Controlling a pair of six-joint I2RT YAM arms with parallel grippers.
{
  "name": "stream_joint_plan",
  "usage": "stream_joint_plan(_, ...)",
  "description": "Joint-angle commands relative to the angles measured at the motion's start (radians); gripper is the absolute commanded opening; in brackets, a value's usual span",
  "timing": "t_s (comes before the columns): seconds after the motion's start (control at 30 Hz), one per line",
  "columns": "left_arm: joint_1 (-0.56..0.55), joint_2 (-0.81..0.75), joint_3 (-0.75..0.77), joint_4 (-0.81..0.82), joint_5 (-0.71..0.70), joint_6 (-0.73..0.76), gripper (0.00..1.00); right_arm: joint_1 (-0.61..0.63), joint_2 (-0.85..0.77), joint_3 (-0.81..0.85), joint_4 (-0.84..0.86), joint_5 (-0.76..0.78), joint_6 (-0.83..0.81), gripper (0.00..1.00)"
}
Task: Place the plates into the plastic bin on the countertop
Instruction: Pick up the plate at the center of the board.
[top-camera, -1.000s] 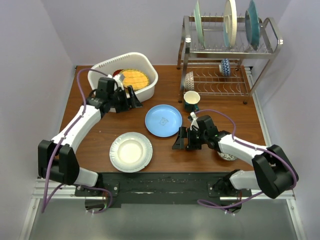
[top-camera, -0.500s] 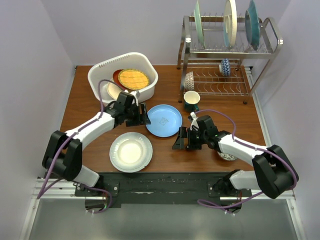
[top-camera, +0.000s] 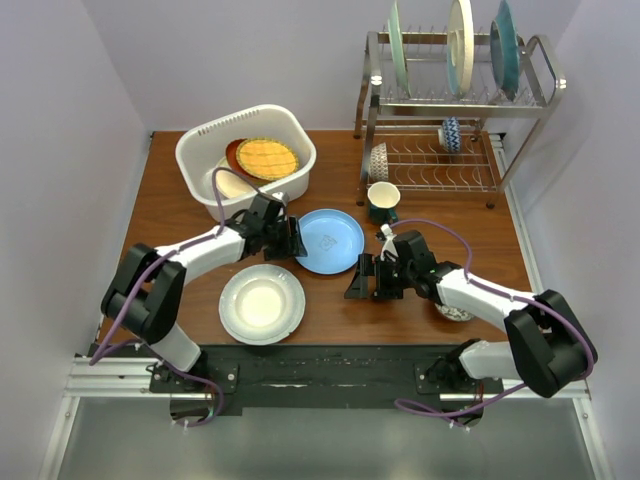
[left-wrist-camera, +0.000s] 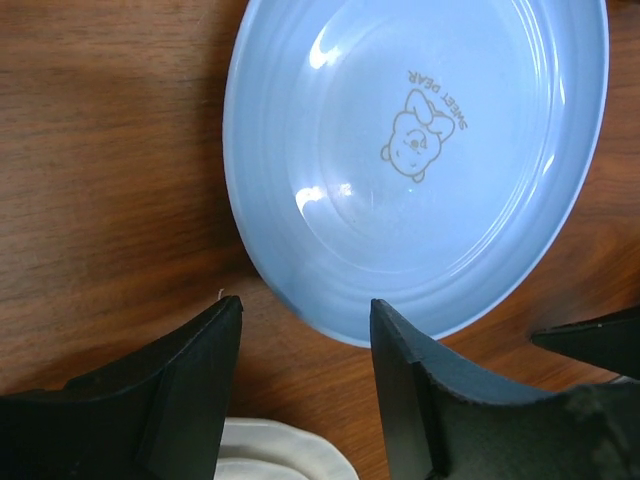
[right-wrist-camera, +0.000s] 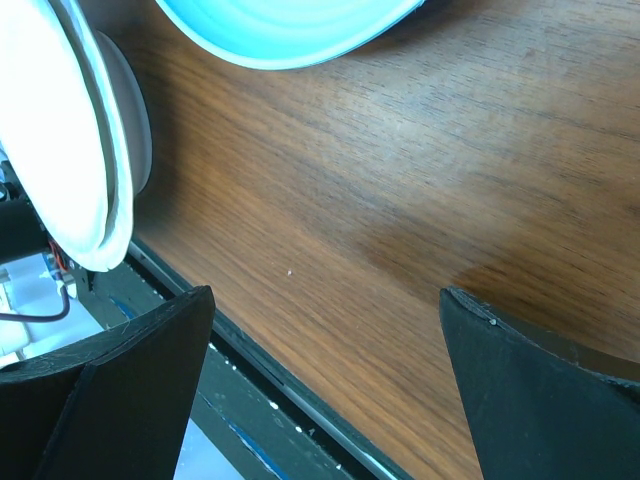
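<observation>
On the wooden countertop (top-camera: 330, 300) lies a light blue plate (top-camera: 327, 241) (left-wrist-camera: 420, 160) with a bear print. My left gripper (top-camera: 293, 240) (left-wrist-camera: 305, 305) is open at its left rim, fingertips just short of the edge and holding nothing. A white plate (top-camera: 262, 303) (right-wrist-camera: 60, 130) lies nearer the front. The white plastic bin (top-camera: 205, 130) at the back left holds a yellow patterned plate (top-camera: 265, 157) on top of others. Three plates (top-camera: 460, 45) stand upright in the rack. My right gripper (top-camera: 358, 278) (right-wrist-camera: 325, 295) is wide open over bare wood.
A steel wire dish rack (top-camera: 450, 100) stands at the back right with patterned bowls (top-camera: 378, 160) on its lower shelf. A dark green mug (top-camera: 382, 202) sits in front of it. Another small bowl (top-camera: 455, 312) lies under my right forearm. The counter's front edge (right-wrist-camera: 250, 370) is close.
My left gripper has swung from the bin's front wall to the right and nearer, up to the blue plate's rim, and its jaws have narrowed. The right arm has not moved.
</observation>
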Motion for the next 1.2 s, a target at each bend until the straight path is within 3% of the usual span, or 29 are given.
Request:
stream_joint_plan(0.0, -0.008, 0.027, -0.014, 0.083, -0.022, -0.029, 0.55, 0.001, -0.020, -0.013, 0.006, 0.015, -0.011, 0.99)
stream_joint_plan(0.27, -0.016, 0.082, -0.042, 0.135, -0.021, -0.071, 0.42, 0.001, -0.020, -0.012, 0.003, 0.015, -0.014, 0.99)
stream_joint_plan(0.37, -0.016, 0.097, -0.052, 0.147, -0.018, -0.080, 0.27, -0.001, -0.017, -0.012, 0.005, 0.015, -0.014, 0.99)
stream_joint_plan(0.4, -0.016, 0.100, -0.055, 0.155, -0.015, -0.080, 0.15, 0.001, -0.014, -0.010, 0.006, 0.015, -0.012, 0.99)
stream_joint_plan(0.47, -0.016, 0.105, -0.057, 0.157, -0.013, -0.088, 0.00, 0.002, -0.012, -0.012, 0.006, 0.015, -0.012, 0.99)
stream_joint_plan(0.83, -0.016, 0.070, -0.042, 0.127, -0.039, -0.088, 0.00, 0.001, -0.014, -0.010, 0.011, 0.012, -0.014, 0.99)
stream_joint_plan(1.17, -0.016, 0.034, 0.033, 0.003, -0.128, -0.048, 0.00, 0.002, -0.029, 0.001, 0.000, 0.012, -0.014, 0.99)
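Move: Right and ahead of the left hand, the blue plate's middle lies about 7 cm to the right, 5 cm farther out and 4 cm below, its near-left rim just past the open fingers. The white plate sits some 11 cm back and 8 cm left of that hand; the plastic bin is about 21 cm ahead and 12 cm left. From the right hand, the blue plate is roughly 8 cm ahead, 8 cm left and 4 cm down. Sinking about 3 cm to the blue plate's near-left rim, the left hand closes its half-open fingers all the way down and pinches the thin edge. It nudges about 1 cm to the right as they shut, then stays there gripping, before easing back left and up by less than a centimetre. ##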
